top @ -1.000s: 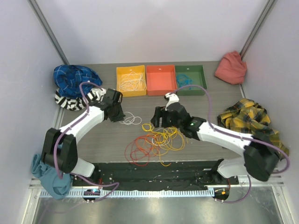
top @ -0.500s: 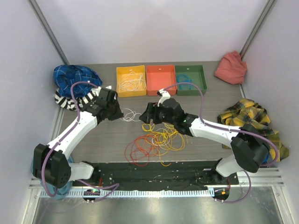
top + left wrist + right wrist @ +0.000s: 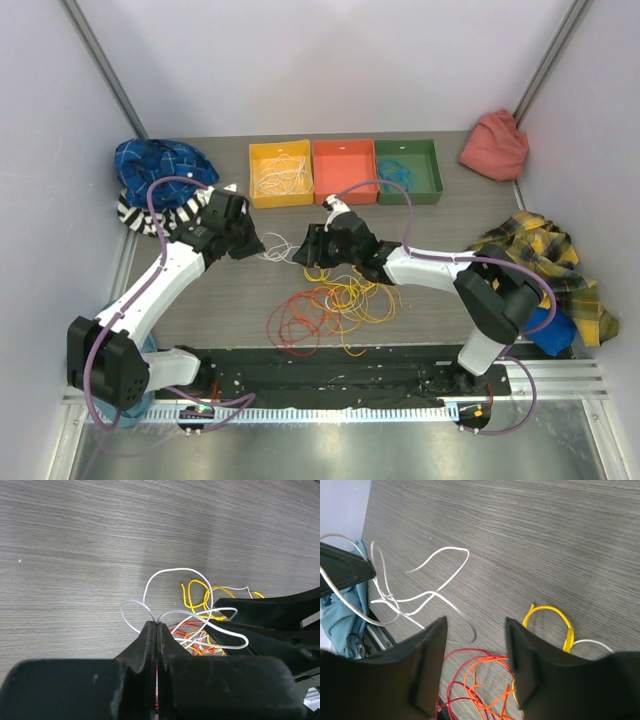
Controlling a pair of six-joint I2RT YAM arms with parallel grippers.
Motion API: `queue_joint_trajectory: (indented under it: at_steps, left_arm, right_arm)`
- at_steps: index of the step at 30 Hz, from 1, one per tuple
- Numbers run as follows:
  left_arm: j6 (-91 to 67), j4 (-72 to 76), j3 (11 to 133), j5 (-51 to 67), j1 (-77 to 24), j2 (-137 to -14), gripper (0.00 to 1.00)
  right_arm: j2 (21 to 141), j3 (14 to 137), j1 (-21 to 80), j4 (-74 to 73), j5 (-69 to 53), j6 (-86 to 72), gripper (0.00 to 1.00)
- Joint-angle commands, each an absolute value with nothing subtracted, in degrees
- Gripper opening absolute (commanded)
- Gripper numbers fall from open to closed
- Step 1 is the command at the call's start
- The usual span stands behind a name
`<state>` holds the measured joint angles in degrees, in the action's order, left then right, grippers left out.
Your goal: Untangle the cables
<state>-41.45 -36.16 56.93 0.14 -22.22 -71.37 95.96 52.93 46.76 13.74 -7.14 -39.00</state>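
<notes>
A loose tangle of cables lies mid-table: yellow, orange and red. My left gripper is shut on a white cable, whose loops rise from the fingertips toward the tangle. My right gripper stands open just right of it, low over the table. A curl of the white cable runs into the gap between its fingers. Red and orange loops lie beneath, and a yellow loop lies beside its right finger.
Three bins stand at the back: yellow holding white cables, red, green holding a blue cable. Cloths lie around the edges: blue, striped, red, yellow plaid.
My right gripper has moved left to the white cable near the left gripper, and its jaws have narrowed. The left gripper has risen slightly, still gripping the white cable.
</notes>
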Motion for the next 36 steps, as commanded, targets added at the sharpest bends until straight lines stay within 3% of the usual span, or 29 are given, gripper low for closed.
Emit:
queue_joint_trajectory:
  at_steps: [1, 6, 10, 13, 16, 17, 19, 20, 22, 25, 28, 30, 36]
  left_arm:
    - [-41.4, -36.83, 59.24, 1.14, -22.5, -69.43, 0.0]
    - [-41.57, -36.56, 58.71, 1.41, -22.5, -68.91, 0.0]
    - [-41.75, -36.65, 58.18, 0.88, -22.59, -68.12, 0.0]
    - [-41.75, -37.53, 57.75, -1.39, -22.59, -67.41, 0.01]
    - [-41.57, -38.23, 57.22, -3.24, -22.59, -67.5, 0.16]
    - [-41.66, -38.41, 57.13, -3.95, -22.59, -67.41, 0.41]
    - [-41.4, -39.98, 58.18, -7.18, -22.5, -67.76, 0.61]
    - [-40.87, -40.69, 59.14, -8.42, -22.5, -67.76, 0.76]
    - [-40.69, -43.14, 62.21, -11.33, -22.41, -67.68, 0.87]
    - [-41.22, -40.45, 63.54, -11.43, -22.41, -64.53, 0.92]
    - [-43.32, -32.02, 60.83, -2.67, -22.59, -60.57, 1.0]
    - [-45.44, -21.04, 57.4, 3.76, -23.29, -57.58, 1.0]
    - [-42.11, -5.93, 52.66, 4.04, -26.28, -52.49, 1.0]
  right_arm:
    - [95.1, 55.99, 46.76, 18.1, -7.12, -39.9, 0.51]
    - [95.54, 55.99, 46.5, 19.77, -7.38, -39.99, 0.38]
    - [95.98, 55.72, 45.88, 20.04, -7.82, -40.96, 0.02]
    - [92.3, 55.55, 44.83, 16.36, -5.29, -38.95, 0.01]
    - [84.92, 58.26, 44.47, 7.06, 3.9, -32.03, 0.01]
    - [83.25, 60.19, 44.39, 4.86, 5.43, -29.99, 0.01]
    - [78.85, 62.04, 44.38, 0.36, 8.25, -25.95, 0.01]
    - [77.88, 63.79, 44.47, -2.35, 9.74, -25.14, 0.01]
    - [75.51, 65.47, 44.47, -6.58, 10.55, -23.56, 0.01]
    - [73.92, 67.85, 44.39, -10.1, 10.63, -23.03, 0.01]
    - [73.39, 69.52, 44.47, -11.51, 9.15, -23.03, 0.01]
    - [73.47, 71.27, 44.47, -12.21, 7.04, -23.73, 0.01]
    - [72.51, 76.2, 44.39, -15.63, 2.64, -25.4, 0.01]
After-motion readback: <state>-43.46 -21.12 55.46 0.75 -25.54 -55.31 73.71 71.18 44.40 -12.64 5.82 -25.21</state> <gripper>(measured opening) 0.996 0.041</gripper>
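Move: The shut left fingers already hold the white cable; its loops reach towards the right gripper, about 9 cm to the left hand's right and a little below. The nearest loop hangs almost between the half-open right fingers, some 1 cm ahead, 1 cm left and 1 cm above. From the right hand, the yellow cable lies on the table roughly 10 cm back and 12 cm right, the red cable about 16 cm back and 1 cm left, both some 9 cm below. The right hand eases up and forward a centimetre or two while its fingers shut on the near loop of the white cable, and only then do the left fingers open wide and let go of it. Keeping its pinch, the right hand swings quickly up about 20 cm and some 8 cm to the right, clear of the table cables, its fingers tipping up roughly 25 degrees; the empty left hand shifts slightly left off the cable, then rises about 12 cm with its fingers tipping up, drifting back right. ##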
